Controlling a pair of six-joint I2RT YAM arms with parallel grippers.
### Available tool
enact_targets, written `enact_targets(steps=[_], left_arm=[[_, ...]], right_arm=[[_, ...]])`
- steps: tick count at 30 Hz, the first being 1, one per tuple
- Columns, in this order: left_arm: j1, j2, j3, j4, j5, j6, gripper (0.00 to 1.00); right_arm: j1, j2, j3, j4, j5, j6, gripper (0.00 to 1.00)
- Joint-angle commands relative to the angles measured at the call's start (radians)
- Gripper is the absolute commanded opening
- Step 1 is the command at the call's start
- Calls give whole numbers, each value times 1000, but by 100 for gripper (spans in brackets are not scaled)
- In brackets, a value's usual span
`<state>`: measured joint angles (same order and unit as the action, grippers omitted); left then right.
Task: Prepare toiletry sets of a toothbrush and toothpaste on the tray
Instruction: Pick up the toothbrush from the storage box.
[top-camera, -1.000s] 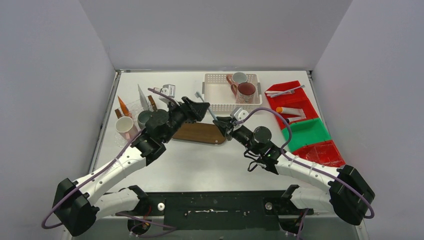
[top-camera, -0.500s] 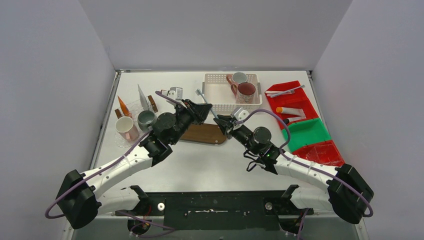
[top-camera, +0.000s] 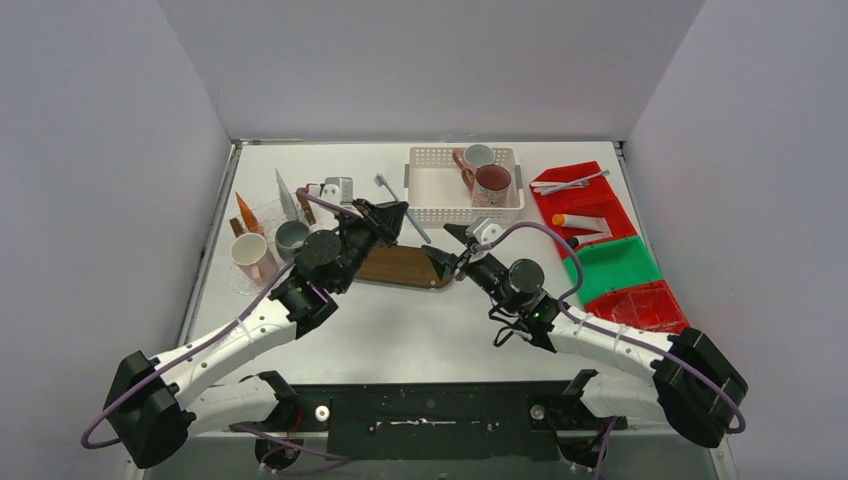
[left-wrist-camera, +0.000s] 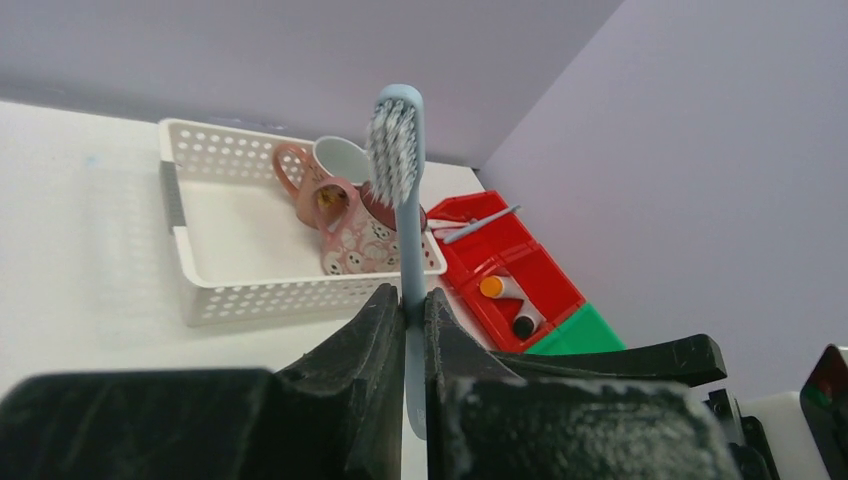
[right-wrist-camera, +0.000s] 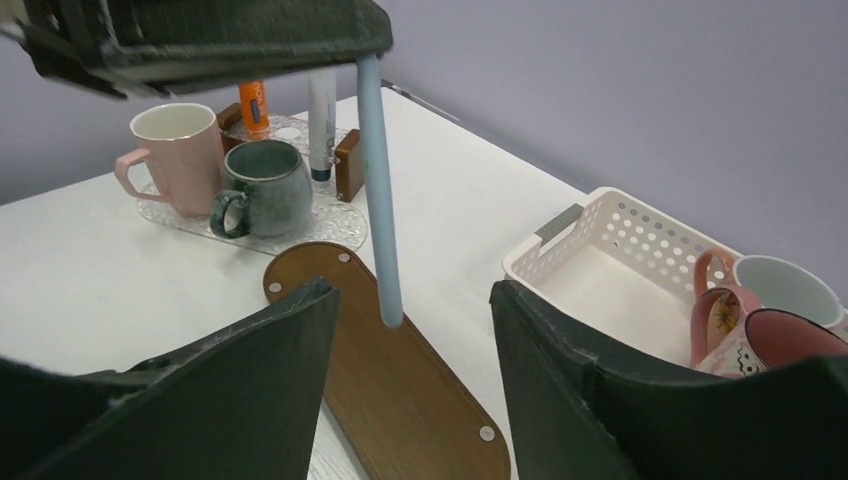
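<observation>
A light blue toothbrush (left-wrist-camera: 396, 140) stands bristles-up in my left gripper (left-wrist-camera: 412, 300), which is shut on its handle. From above, the left gripper (top-camera: 398, 213) hangs over the brown wooden board (top-camera: 400, 268), and the toothbrush (top-camera: 383, 186) slants through it. My right gripper (top-camera: 445, 245) is open just right of it. In the right wrist view the handle's lower end (right-wrist-camera: 385, 270) hangs free between the spread jaws of the right gripper (right-wrist-camera: 412, 290). On the clear tray (top-camera: 238, 281) stand a pinkish-white mug (top-camera: 250, 255), a dark green mug (top-camera: 292, 238), an orange tube (top-camera: 245, 212) and a white tube (top-camera: 285, 195).
A white basket (top-camera: 430, 190) at the back holds a maroon mug (top-camera: 492, 182) and a white mug with a pink handle (top-camera: 478, 156). Red bins (top-camera: 600, 205) at the right hold toothbrushes (top-camera: 570, 183) and tubes (top-camera: 580, 222). A green bin (top-camera: 610, 265) lies beside them.
The toothbrush has passed from right gripper to left. The left jaws shut on the handle, the right jaws opened and let go, and the brush shifted slightly left.
</observation>
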<state>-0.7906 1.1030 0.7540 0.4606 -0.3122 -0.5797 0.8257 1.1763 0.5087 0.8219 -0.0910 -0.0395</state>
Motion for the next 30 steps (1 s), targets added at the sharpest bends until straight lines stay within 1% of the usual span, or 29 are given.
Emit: enact_targets(steps=[1,3,4,6,11,14,21,25,30], left_arm=[[24,-76,-4,20,-107,95,0],[47,-102,-11,0,-124,107,0],[65,-117,-15,-14,-129,109,0],[113,-150,-25,-44,-137,106,0],[212,-238,-55,-109,-171,111,0],[280,-282,-57,-162,-182,114,0],[444,-349,-72,-240,-194,127,0],[547,-380,-90,-265,-206,140,0],[650,-396,-114,-295,-242,179,0]], right_arm=[[4,-41,-27,110,60,25,65],[3,-59,-38,113,84,31,70],[2,-68,-46,117,86,33,74],[-2,-87,-70,125,122,35,79],[-7,-124,-103,130,183,39,88],[-14,-142,-125,137,190,39,92],[-46,-169,-170,164,200,75,100],[-93,-174,-194,193,190,105,100],[-181,-168,-230,238,154,189,100]])
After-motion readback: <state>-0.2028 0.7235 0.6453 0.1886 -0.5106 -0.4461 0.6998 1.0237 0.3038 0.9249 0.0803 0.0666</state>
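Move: The toothbrush is already pinched in the left gripper. The tray's middle lies about 34 cm left of this hand, 6 cm ahead and 28 cm lower; on it, the green mug stands some 28 cm left and 5 cm ahead, the pink mug 36 cm left and 1 cm ahead, both roughly 23 cm lower. The brown board is about 4 cm left, 2 cm ahead and 27 cm below. From the right hand, the tray is some 41 cm left, 11 cm ahead and 21 cm lower. Swing the left gripper about 27 cm left, from over the board to above the mugs on the tray, keeping the toothbrush pinched; turn it some 45 degrees counter-clockwise, rising slightly and then easing back down. Meanwhile finish opening the right fingers wide and draw that empty hand about 8 cm right, away from the toothbrush, with a small clockwise turn. ##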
